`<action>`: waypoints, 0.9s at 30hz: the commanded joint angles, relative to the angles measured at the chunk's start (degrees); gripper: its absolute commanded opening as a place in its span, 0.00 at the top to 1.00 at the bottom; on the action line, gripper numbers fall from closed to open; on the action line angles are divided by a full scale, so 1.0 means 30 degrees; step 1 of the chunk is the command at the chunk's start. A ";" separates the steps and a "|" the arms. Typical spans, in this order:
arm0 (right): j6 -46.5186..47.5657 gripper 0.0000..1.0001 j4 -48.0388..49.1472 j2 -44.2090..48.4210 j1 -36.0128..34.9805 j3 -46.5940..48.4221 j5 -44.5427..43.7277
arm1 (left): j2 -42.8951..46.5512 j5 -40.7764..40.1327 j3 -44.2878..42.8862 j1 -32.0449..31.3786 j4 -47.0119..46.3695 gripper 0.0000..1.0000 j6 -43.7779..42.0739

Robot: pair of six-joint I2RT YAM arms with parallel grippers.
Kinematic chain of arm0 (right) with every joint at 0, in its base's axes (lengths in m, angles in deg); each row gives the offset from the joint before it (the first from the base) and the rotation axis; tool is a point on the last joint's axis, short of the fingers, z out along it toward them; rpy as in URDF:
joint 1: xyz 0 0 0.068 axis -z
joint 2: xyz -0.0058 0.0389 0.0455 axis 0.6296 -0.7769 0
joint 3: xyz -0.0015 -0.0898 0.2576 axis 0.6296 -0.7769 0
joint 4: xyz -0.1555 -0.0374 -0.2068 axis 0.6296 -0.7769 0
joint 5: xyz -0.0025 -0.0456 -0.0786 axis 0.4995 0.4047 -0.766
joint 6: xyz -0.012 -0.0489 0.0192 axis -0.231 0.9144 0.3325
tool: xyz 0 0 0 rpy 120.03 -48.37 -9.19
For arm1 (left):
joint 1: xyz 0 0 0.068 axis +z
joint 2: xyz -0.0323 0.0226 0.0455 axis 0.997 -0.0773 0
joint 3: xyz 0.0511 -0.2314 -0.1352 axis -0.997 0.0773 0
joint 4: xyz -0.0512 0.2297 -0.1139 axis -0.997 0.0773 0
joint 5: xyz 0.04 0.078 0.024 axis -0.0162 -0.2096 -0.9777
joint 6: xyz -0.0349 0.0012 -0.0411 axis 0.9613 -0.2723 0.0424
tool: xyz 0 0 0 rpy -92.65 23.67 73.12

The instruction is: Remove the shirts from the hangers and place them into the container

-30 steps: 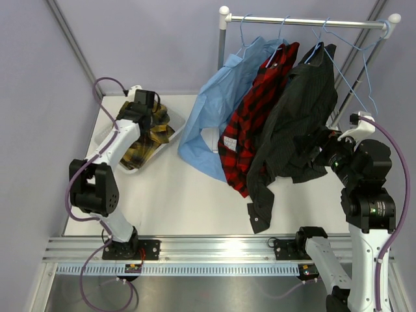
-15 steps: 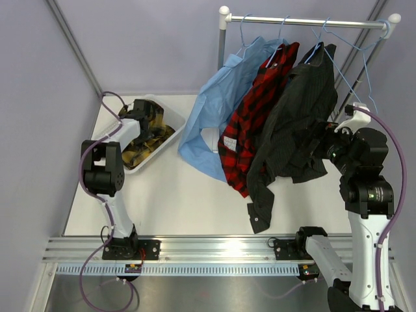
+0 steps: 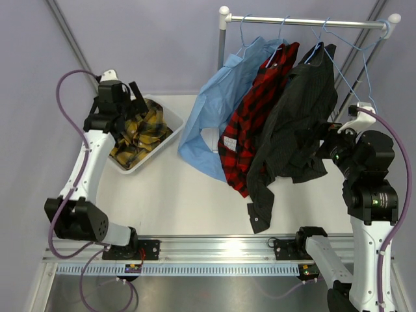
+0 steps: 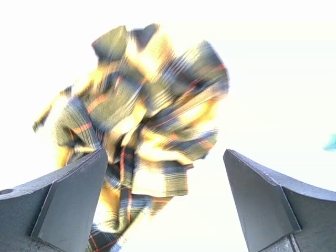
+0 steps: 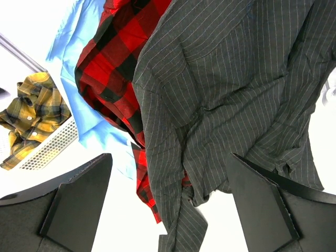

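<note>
The yellow-and-black plaid shirt (image 3: 138,133) lies crumpled in the container (image 3: 170,130) at the back left. My left gripper (image 3: 135,97) hovers above it, open and holding nothing; in the left wrist view the shirt (image 4: 152,105) sits below the spread left gripper (image 4: 165,155). The light blue shirt (image 3: 208,117), the red-and-black plaid shirt (image 3: 250,123) and the dark striped shirt (image 3: 299,123) hang on pale-blue wire hangers (image 3: 283,29). My right gripper (image 3: 327,144) is open beside the dark shirt (image 5: 236,79), the right gripper (image 5: 169,157) facing its hanging cloth without touching it.
The metal rail (image 3: 305,23) with white caps spans the back right. One bare hanger (image 3: 357,71) hangs at its right end. Purple walls close in on both sides. The red shirt (image 5: 110,52), blue shirt (image 5: 100,136) and container (image 5: 52,144) show in the right wrist view.
My left gripper opened, let go of the yellow plaid shirt in the container, and rose up and back from it. The right arm has barely moved.
</note>
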 commanded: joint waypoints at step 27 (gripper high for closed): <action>-0.3827 0.01 -0.2728 -2.1333 -1.2855 2.3369 -1.3292 | 0.9637 0.3627 0.3969 -0.1410 0.3200 0.01 -0.1539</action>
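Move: For the right hand the blue shirt is the goal, its middle about 21 cm ahead, 23 cm left and 8 cm lower; the red plaid shirt hangs some 17 cm ahead and 16 cm left, the black shirt about 18 cm ahead and 5 cm left, both some 10 cm lower. From the empty left hand, the container with the yellow plaid shirt lies roughly 4 cm ahead, 1 cm right and 20 cm below, the blue shirt about 31 cm right, 3 cm ahead and 5 cm higher. Leftward and forward, gathering speed, the open right hand sweeps across in front of the black and red shirts to the blue one's upper part, about 20 cm left and 16 cm out, climbing and then dipping slightly. The left hand, also open, first rises clear of the container and veers right, then draws back some 12 cm, turning 15 degrees clockwise. ##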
